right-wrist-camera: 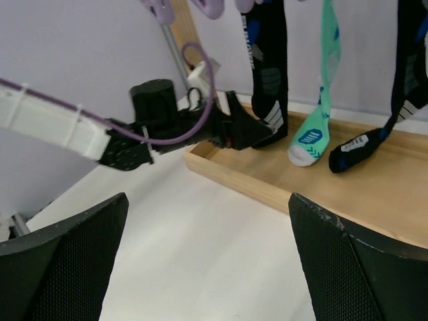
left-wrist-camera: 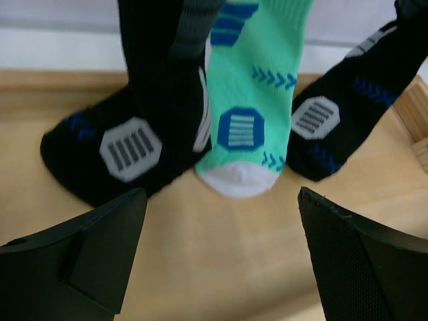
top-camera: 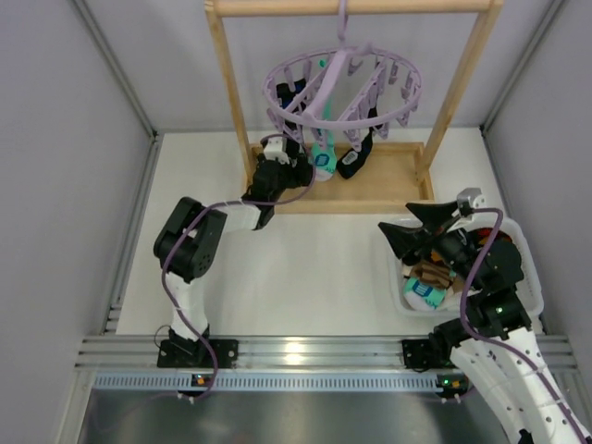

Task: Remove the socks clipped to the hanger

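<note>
The lavender ring hanger (top-camera: 344, 81) hangs by its hook from the wooden rack. Three socks are clipped to it: a black one (top-camera: 289, 125), a teal-white one (top-camera: 323, 155) and another black one (top-camera: 355, 155). The left wrist view shows them close: black sock (left-wrist-camera: 134, 127), teal sock (left-wrist-camera: 251, 107), black sock (left-wrist-camera: 341, 114), toes just above the wooden base. My left gripper (top-camera: 292, 174) (left-wrist-camera: 221, 200) is open and empty, low over the base, just in front of the left black sock. My right gripper (top-camera: 396, 229) (right-wrist-camera: 207, 200) is open and empty above the table, facing the rack.
The wooden rack has a tray-like base (top-camera: 388, 190) (right-wrist-camera: 267, 190) and two upright posts (top-camera: 231, 83). A white bin (top-camera: 400, 303) at the right front holds removed socks, including a teal one (top-camera: 422, 294) and a brown striped one (top-camera: 427, 273). My left arm (right-wrist-camera: 67, 130) shows in the right wrist view.
</note>
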{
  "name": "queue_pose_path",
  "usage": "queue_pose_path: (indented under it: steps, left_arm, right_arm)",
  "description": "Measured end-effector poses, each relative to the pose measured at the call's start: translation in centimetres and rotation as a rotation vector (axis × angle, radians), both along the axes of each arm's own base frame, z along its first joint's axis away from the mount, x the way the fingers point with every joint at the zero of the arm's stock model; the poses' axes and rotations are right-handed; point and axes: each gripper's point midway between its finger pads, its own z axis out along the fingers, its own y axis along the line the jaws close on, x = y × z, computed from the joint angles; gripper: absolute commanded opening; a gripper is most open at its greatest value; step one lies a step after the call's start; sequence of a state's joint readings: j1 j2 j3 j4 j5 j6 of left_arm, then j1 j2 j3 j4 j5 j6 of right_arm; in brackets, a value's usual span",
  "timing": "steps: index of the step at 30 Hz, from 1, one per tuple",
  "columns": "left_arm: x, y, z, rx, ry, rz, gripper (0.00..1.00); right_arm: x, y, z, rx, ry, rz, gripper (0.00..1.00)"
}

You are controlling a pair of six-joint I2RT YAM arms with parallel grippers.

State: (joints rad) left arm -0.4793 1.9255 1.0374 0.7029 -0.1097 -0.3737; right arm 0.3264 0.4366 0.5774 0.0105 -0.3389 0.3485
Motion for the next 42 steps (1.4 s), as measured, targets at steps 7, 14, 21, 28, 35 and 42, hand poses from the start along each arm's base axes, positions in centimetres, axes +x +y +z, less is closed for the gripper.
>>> queue_pose_path:
  steps: [7, 14, 21, 28, 35, 42]
  left_arm:
    - [6.1, -0.5, -0.5, 0.007, -0.065, -0.010, 0.98]
    - [9.9, 0.4, -1.4, 0.057, -0.108, 0.002, 0.90]
    - [10.4, -0.2, -0.7, 0.079, -0.144, -0.019, 0.00]
    - [7.0, 0.3, -0.5, 0.103, -0.109, 0.026, 0.00]
    - [-0.6, -1.8, 5.4, 0.133, -0.181, 0.069, 0.00]
    - [-8.6, -1.1, 10.4, 0.110, -0.262, 0.113, 0.00]
  right_arm:
    - [-2.3, 1.2, 1.0, -0.013, -0.048, 0.122, 1.00]
    - [-3.3, 2.4, 1.1, -0.013, -0.055, 0.213, 0.99]
    - [-3.2, 2.8, 0.8, -0.007, -0.054, 0.239, 0.99]
    - [-2.7, 3.1, -0.3, -0.008, -0.013, 0.248, 1.00]
    - [-3.1, 2.7, 0.4, -0.008, -0.051, 0.229, 0.99]
    - [-3.5, 2.1, 1.0, -0.001, -0.074, 0.200, 1.00]
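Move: The left black sock still hangs clipped to the hanger. Its foot is about 11 cm ahead of the open left gripper, level with it in height and barely to its left. The green sock's foot hangs about 7 cm to the right of that foot and some 2 cm farther out, and the right black sock's foot about 15 cm to its right. From the right hand, the left black sock's foot lies roughly 37 cm ahead, 22 cm left and 18 cm below. Bring the left gripper about 10 cm forward, nearly level, until the left black sock's foot end is between the fingers, then shut them and pinch the cloth near the heel. Keeping that grip, pull back nearly 20 cm towards the base, rising some 11 cm while the fingertips tip up. Let the empty, open right hand ease about 4 cm back and left, turning slightly counter-clockwise. ##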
